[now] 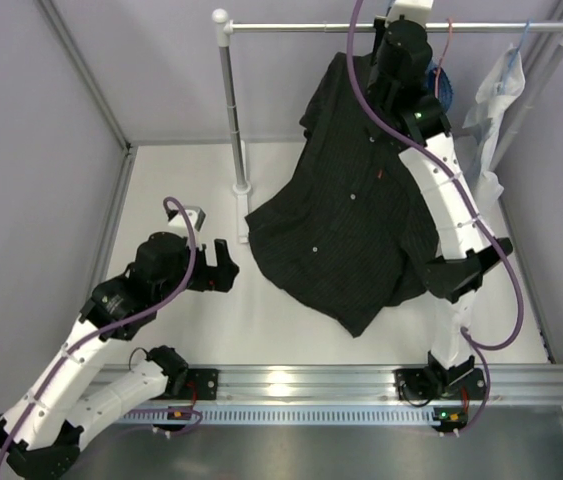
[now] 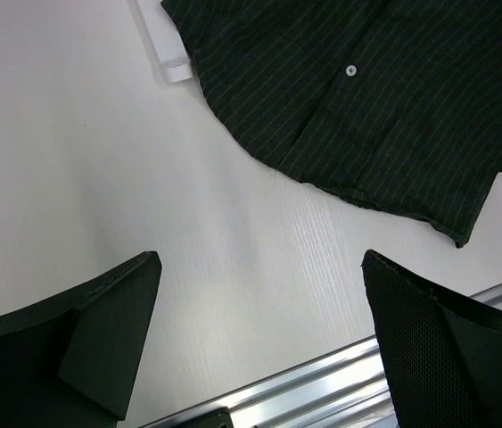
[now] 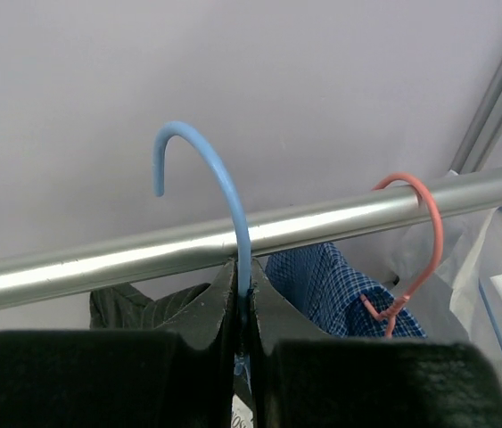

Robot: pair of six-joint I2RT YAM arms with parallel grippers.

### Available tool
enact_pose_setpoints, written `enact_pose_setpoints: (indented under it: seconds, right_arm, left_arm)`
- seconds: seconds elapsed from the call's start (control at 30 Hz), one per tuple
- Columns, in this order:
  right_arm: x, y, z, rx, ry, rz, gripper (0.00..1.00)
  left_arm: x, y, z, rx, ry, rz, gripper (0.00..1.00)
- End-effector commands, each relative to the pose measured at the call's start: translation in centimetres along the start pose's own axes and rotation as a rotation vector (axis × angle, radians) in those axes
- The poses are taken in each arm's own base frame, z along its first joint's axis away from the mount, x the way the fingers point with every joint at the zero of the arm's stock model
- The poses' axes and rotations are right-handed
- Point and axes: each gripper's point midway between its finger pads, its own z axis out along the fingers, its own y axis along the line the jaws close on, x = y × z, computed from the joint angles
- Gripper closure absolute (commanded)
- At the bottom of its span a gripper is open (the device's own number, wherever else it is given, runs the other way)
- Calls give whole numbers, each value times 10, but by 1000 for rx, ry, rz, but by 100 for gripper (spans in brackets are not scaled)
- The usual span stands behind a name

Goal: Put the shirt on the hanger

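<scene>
The black pinstriped shirt (image 1: 346, 215) hangs from up by the rack's rail, and its lower part spreads over the white table; its hem shows in the left wrist view (image 2: 393, 98). My right gripper (image 3: 243, 285) is shut on the neck of the light-blue hanger (image 3: 224, 178), right at the silver rail (image 3: 99, 259). The hook arcs up across the rail, with its tip above the bar. A bit of the shirt's collar (image 3: 135, 308) shows below the rail. My left gripper (image 2: 261, 267) stands open and empty over the bare table, left of the hem (image 1: 223, 265).
A red-pink hanger (image 3: 429, 232) hooks the rail to the right and carries a blue checked shirt (image 3: 340, 285). A white garment (image 1: 496, 95) hangs at the far right. The rack's post (image 1: 229, 100) stands left of the shirt. An aluminium rail (image 1: 311, 385) runs along the near edge.
</scene>
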Motion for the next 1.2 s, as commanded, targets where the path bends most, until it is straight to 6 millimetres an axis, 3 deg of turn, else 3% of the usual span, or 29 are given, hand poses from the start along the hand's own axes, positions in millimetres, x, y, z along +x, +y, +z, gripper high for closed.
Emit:
enact_pose_setpoints:
  seconds: [0.0,0.17,0.3,0.37,0.67,0.83,0.9,1.0,1.03,1.13,1.17]
  right_arm:
    - [-37,0,1,11,-118,121,100]
    - [-16,11,13,10,-96,95,100]
    - [4,16,12,10,-48,60,100]
    - [-1,13,7,7,-52,84,100]
    - [8,25,-4,10,-37,79,100]
    - [24,33,-8,-11,-2,100,100]
    - [33,40,-12,-32,17,112,87]
    - [25,50,-24,-55,6,162,75]
    - [23,54,-29,-60,5,166,63]
    - [7,46,-41,-28,-7,207,44]
    - [5,41,-45,-8,-4,218,33]
  left_arm:
    - [-4,-9,5,39,-5,0,2]
    - [-4,-12,8,57,0,11,2]
    - [-3,-13,8,64,3,16,2]
    - [-2,-13,9,65,5,19,2]
    - [-3,-13,11,62,-9,14,2]
    - [-2,-12,10,64,-17,0,2]
    - [-1,-13,10,69,-19,-13,2]
    - [0,-13,10,69,-20,-24,2]
    - [0,-12,10,65,-22,-23,2]
    - [-4,-5,11,24,-40,-16,2]
    - [-6,-2,12,6,-44,-5,2]
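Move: The silver rod that the hanger must hook over runs roughly 4 cm ahead of the right hand and 3 cm above it, crossing left to right directly in front; that hand still pinches the blue hanger just below its hook. The red hanger's hook sits on the rod about 10 cm to its right and 4 cm ahead, with the blue shirt's collar some 8 cm right, 2 cm ahead and a little below. From the left hand, that hooking place is about 33 cm ahead, 32 cm right and 31 cm up. The blue hanger, with the dark shirt on it, is carried about 3 cm forward by the right hand and lowered some 5 cm, bringing the hook over the rod from above. Keeping that height at first, the hand shifts left and slightly back; the fingers then open wide and let go of the neck as the hand sinks another centimetre and slides farther left, about 6 cm in all. ##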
